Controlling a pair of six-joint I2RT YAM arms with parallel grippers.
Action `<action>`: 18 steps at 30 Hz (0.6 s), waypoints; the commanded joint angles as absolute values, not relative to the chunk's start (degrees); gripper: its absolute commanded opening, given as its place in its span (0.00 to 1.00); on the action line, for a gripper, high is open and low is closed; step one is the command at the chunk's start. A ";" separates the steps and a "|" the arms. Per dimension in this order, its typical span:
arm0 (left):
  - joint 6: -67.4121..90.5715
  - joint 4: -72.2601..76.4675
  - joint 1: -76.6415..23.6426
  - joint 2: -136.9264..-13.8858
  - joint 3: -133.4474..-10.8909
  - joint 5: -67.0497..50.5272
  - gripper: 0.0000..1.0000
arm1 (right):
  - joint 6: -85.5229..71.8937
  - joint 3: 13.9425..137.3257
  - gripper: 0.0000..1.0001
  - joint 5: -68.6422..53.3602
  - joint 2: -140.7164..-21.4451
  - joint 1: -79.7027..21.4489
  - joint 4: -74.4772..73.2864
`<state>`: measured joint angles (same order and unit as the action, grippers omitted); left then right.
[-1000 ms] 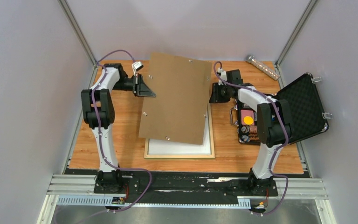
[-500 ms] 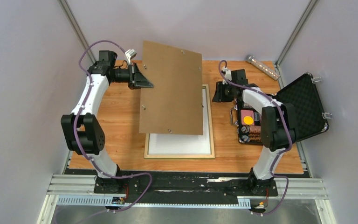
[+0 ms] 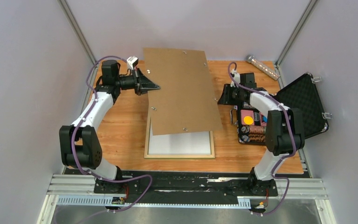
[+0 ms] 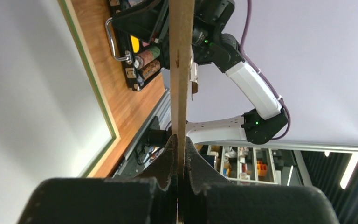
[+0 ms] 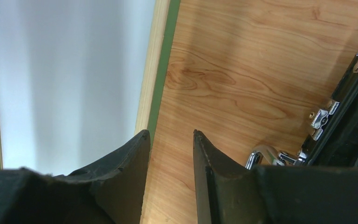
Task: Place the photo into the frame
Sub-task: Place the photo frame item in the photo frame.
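Observation:
The frame (image 3: 179, 156) lies face down on the table, its pale wood back up and a green edge (image 5: 163, 56) showing. Inside it is the photo (image 3: 181, 142), white back up. My left gripper (image 3: 156, 87) is shut on the left edge of a plain brown backing board (image 3: 182, 88), held tilted in the air above the frame's far half. The left wrist view shows the board edge-on (image 4: 181, 70) between the pinched fingers (image 4: 168, 156). To the right of the frame's right rail (image 5: 156, 70), my right gripper (image 5: 171, 135) hovers open and empty over bare wood.
An open black case (image 3: 303, 107) holding small parts sits on the right side of the table, its chrome handle (image 5: 261, 156) close to my right gripper. A metallic tube (image 3: 262, 66) lies at the back right corner. White walls enclose the table.
The left arm has swung the raised board, whose lower edge has turned to the right. The right gripper has drawn back to the right, away from the board and frame.

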<state>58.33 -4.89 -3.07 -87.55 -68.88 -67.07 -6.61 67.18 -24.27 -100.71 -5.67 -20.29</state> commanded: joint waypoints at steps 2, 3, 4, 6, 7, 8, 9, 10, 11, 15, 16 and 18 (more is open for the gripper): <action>57.45 -2.44 -3.12 -86.64 -69.78 -69.74 0.00 | -7.85 66.22 0.38 -27.05 -95.70 -5.21 -16.99; 55.83 -3.49 -3.14 -86.90 -69.61 -69.68 0.00 | -7.82 65.88 0.38 -27.45 -95.25 -5.00 -16.75; 55.16 -3.90 -3.05 -87.09 -69.48 -69.54 0.00 | -7.82 65.50 0.38 -27.77 -94.85 -4.95 -16.45; 51.19 -6.25 -3.00 -87.86 -69.79 -69.57 0.00 | -7.82 64.75 0.38 -28.44 -94.21 -4.75 -16.02; 49.94 -8.53 -2.99 -88.41 -70.31 -69.49 0.00 | -7.82 64.48 0.38 -29.15 -93.92 -4.61 -15.81; 47.05 -9.80 -2.99 -88.68 -70.62 -69.42 0.00 | -7.82 64.29 0.38 -29.79 -93.64 -4.51 -15.68; 45.72 -12.38 -2.99 -89.14 -71.25 -69.08 0.00 | -7.76 64.12 0.38 -30.46 -93.40 -4.47 -15.58; 43.44 -13.35 -2.99 -89.35 -71.58 -68.90 0.00 | -7.74 64.01 0.38 -30.99 -93.04 -4.46 -15.52; 42.46 -14.92 -3.03 -89.77 -71.69 -68.66 0.00 | -7.88 63.99 0.38 -31.50 -92.81 -4.44 -15.40; 40.23 -16.23 -2.99 -90.77 -71.89 -68.31 0.00 | -7.96 64.11 0.39 -32.11 -92.14 -4.73 -15.15; 39.74 -16.52 -2.99 -90.87 -71.92 -68.26 0.00 | -7.87 64.20 0.39 -32.05 -92.11 -4.94 -15.12; 39.62 -16.28 -2.99 -91.14 -71.72 -68.09 0.00 | -7.75 64.48 0.39 -31.84 -92.32 -5.62 -15.23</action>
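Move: Below the left hand, which already pinches the backing board a few centimetres in from its left edge, lies the photo frame: its middle is about 26 cm down, 8 cm to the right and 2 cm ahead. The board's own middle is some 10 cm to the right, level with this hand. From the right hand, the frame's middle is about 19 cm left, 4 cm back and 7 cm below; the open black case is some 16 cm right and 5 cm back, 5 cm below. Lowering the pinched backing board towards the frame, the left hand sinks about 5 cm almost straight down, slowly at first and then faster, while the wrist rolls some 5 degrees so the board's right side dips; its fingers stay shut. The right hand, half open and empty, rises about 3 cm beside the frame's right edge, easing slightly back and tilting a little. ##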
